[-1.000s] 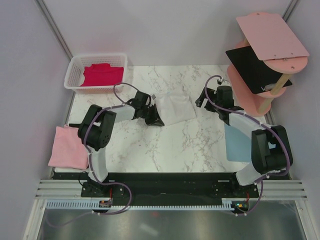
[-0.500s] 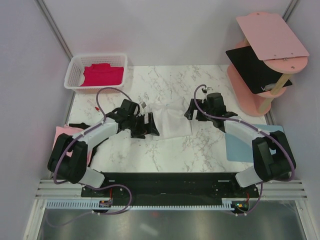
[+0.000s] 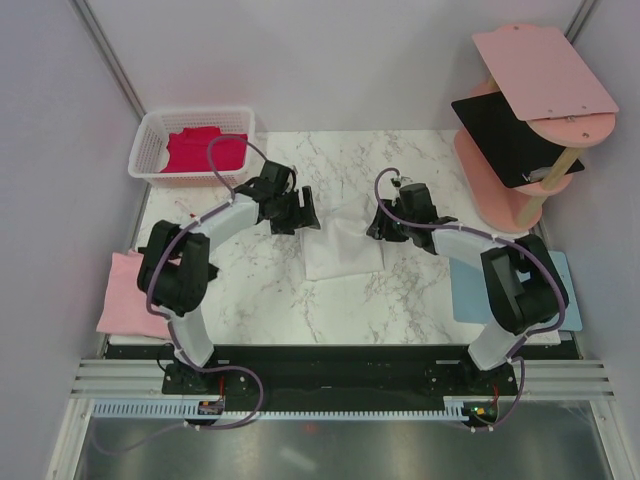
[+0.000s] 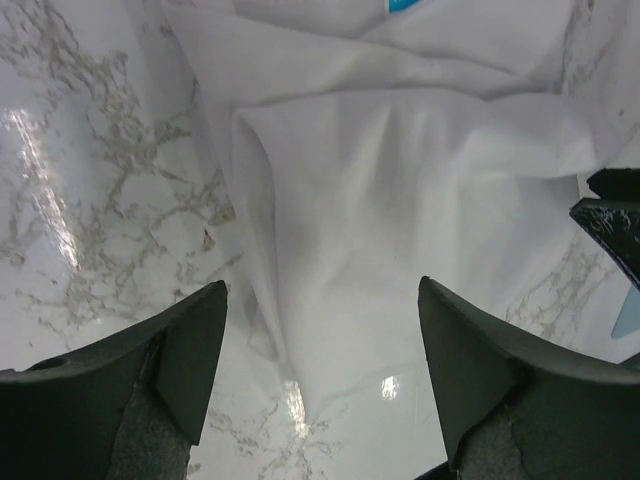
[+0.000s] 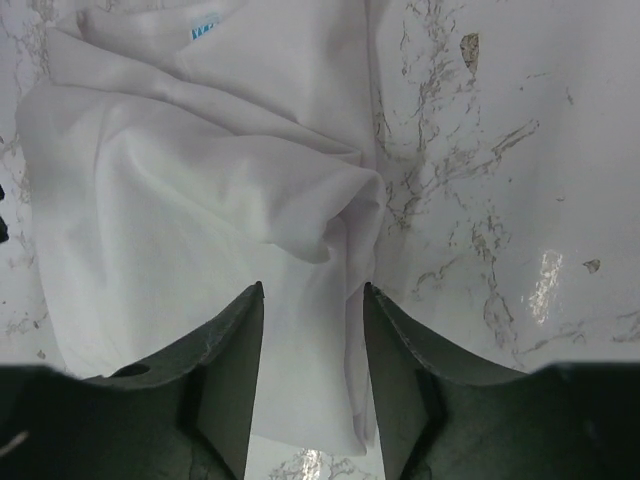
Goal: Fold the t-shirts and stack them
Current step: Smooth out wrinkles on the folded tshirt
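Note:
A crumpled white t-shirt (image 3: 345, 250) lies mid-table, between my two grippers. My left gripper (image 3: 300, 212) hovers at its left edge, open wide; in the left wrist view (image 4: 322, 290) the white t-shirt (image 4: 400, 190) lies below the fingers, untouched. My right gripper (image 3: 378, 222) is at the shirt's right edge. In the right wrist view (image 5: 313, 290) its jaws stand half closed astride a rolled fold of the white t-shirt (image 5: 180, 200), with a gap still showing. A magenta-red t-shirt (image 3: 205, 150) sits in the basket. A light pink t-shirt (image 3: 128, 293) lies at the left edge, and a black board on the shelf.
A white mesh basket (image 3: 148, 140) stands at the far left corner. A pink shelf stand (image 3: 545, 70) rises at the far right. A light-blue mat (image 3: 465, 290) lies at the right edge under the right arm.
My left gripper let go and opened, then swung toward the far side. My right gripper came in to the shirt's right edge and its jaws narrowed. The white t-shirt shifted nearer.

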Robot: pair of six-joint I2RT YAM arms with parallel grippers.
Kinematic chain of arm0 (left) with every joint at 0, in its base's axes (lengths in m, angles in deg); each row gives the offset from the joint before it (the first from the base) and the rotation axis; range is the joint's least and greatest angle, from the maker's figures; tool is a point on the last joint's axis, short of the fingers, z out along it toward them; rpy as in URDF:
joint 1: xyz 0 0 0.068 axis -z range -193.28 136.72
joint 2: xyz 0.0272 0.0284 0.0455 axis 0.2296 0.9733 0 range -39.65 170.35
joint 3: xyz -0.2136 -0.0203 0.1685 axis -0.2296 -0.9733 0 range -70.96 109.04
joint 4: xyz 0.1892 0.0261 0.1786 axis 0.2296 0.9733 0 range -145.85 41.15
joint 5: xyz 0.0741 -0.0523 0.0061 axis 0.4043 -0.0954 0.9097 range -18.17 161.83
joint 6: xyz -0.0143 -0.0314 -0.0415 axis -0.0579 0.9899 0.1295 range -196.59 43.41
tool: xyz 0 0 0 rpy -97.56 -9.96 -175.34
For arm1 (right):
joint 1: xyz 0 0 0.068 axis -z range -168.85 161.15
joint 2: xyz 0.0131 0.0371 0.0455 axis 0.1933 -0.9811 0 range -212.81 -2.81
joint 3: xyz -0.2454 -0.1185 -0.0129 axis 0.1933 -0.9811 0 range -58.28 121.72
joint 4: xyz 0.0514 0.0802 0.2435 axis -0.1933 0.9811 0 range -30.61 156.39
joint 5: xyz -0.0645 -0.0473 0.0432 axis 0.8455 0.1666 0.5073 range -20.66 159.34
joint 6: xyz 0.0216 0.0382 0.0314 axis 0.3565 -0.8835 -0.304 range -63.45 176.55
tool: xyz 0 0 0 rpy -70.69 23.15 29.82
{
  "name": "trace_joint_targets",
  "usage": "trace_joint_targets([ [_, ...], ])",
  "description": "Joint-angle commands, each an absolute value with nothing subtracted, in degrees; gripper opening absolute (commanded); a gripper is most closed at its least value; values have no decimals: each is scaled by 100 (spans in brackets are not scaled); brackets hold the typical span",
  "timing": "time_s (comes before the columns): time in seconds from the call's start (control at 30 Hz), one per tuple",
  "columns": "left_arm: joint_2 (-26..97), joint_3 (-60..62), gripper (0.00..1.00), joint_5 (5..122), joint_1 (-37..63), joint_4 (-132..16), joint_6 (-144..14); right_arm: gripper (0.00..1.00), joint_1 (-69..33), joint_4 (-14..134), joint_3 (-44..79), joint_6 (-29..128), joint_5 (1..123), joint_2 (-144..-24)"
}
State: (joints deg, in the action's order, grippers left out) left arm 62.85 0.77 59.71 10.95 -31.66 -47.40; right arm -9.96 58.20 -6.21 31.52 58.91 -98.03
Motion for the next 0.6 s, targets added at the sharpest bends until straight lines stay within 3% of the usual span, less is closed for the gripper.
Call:
trace_joint_targets([
  [0.0, 6879, 664, 81, 6304, 967, -3229, -4970, 49, -986, 5290, -318, 2896, 5801, -10036],
  [0.07, 7020, 840, 79, 6330, 949, -3255, -4978, 43, -986, 5175, -309, 2817, 5827, -10098],
  [0.27, 7390, 1130, 57, 6216, 896, -3423, -5005, 39, -995, 4806, -256, 2685, 6046, -10283],
  [0.3, 7416, 1148, 49, 6234, 887, -3449, -5013, 38, -995, 4745, -238, 2650, 6073, -10335],
  [0.37, 7461, 1201, 32, 6234, 887, -3484, -5005, 29, -995, 4639, -203, 2623, 6108, -10388],
  [0.4, 7469, 1227, 15, 6216, 879, -3502, -4996, 21, -1004, 4569, -229, 2579, 6143, -10389],
  [0.43, 7469, 1245, 7, 6216, 870, -3493, -4987, 15, -995, 4516, -273, 2570, 6204, -10380],
  [0.5, 7434, 1236, 2, 6225, 852, -3493, -4970, 4, -1030, 4436, -317, 2579, 6266, -10336],
  [0.57, 7338, 1210, 2, 6286, 844, -3493, -4978, 1, -1030, 4393, -370, 2614, 6380, -10231],
])
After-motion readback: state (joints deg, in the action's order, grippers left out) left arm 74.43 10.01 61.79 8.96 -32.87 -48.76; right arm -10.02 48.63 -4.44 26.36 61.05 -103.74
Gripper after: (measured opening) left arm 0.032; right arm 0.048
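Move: The left end of the t-shirt's loose fold lies about 5 cm ahead of my left hand, dead in line and some 4 cm below; the collar label is around 8 cm ahead and 7 cm right. For my right hand, the fold's right end is roughly 4 cm ahead, 1 cm left and 2 cm below, with the label about 8 cm ahead and 8 cm left. The folded body's middle sits 9 cm right and 3 cm back of my left hand. With both hands I go for the two ends of the loose fold and shut the fingers on them together. My left reaches about 5 cm forward while sinking some 3 cm, levelling off as its wide-open fingers close; my right slides about 3.5 cm forward and slightly left, almost level, closing from half open. Each pinches its end of the fold at the fingertips. ##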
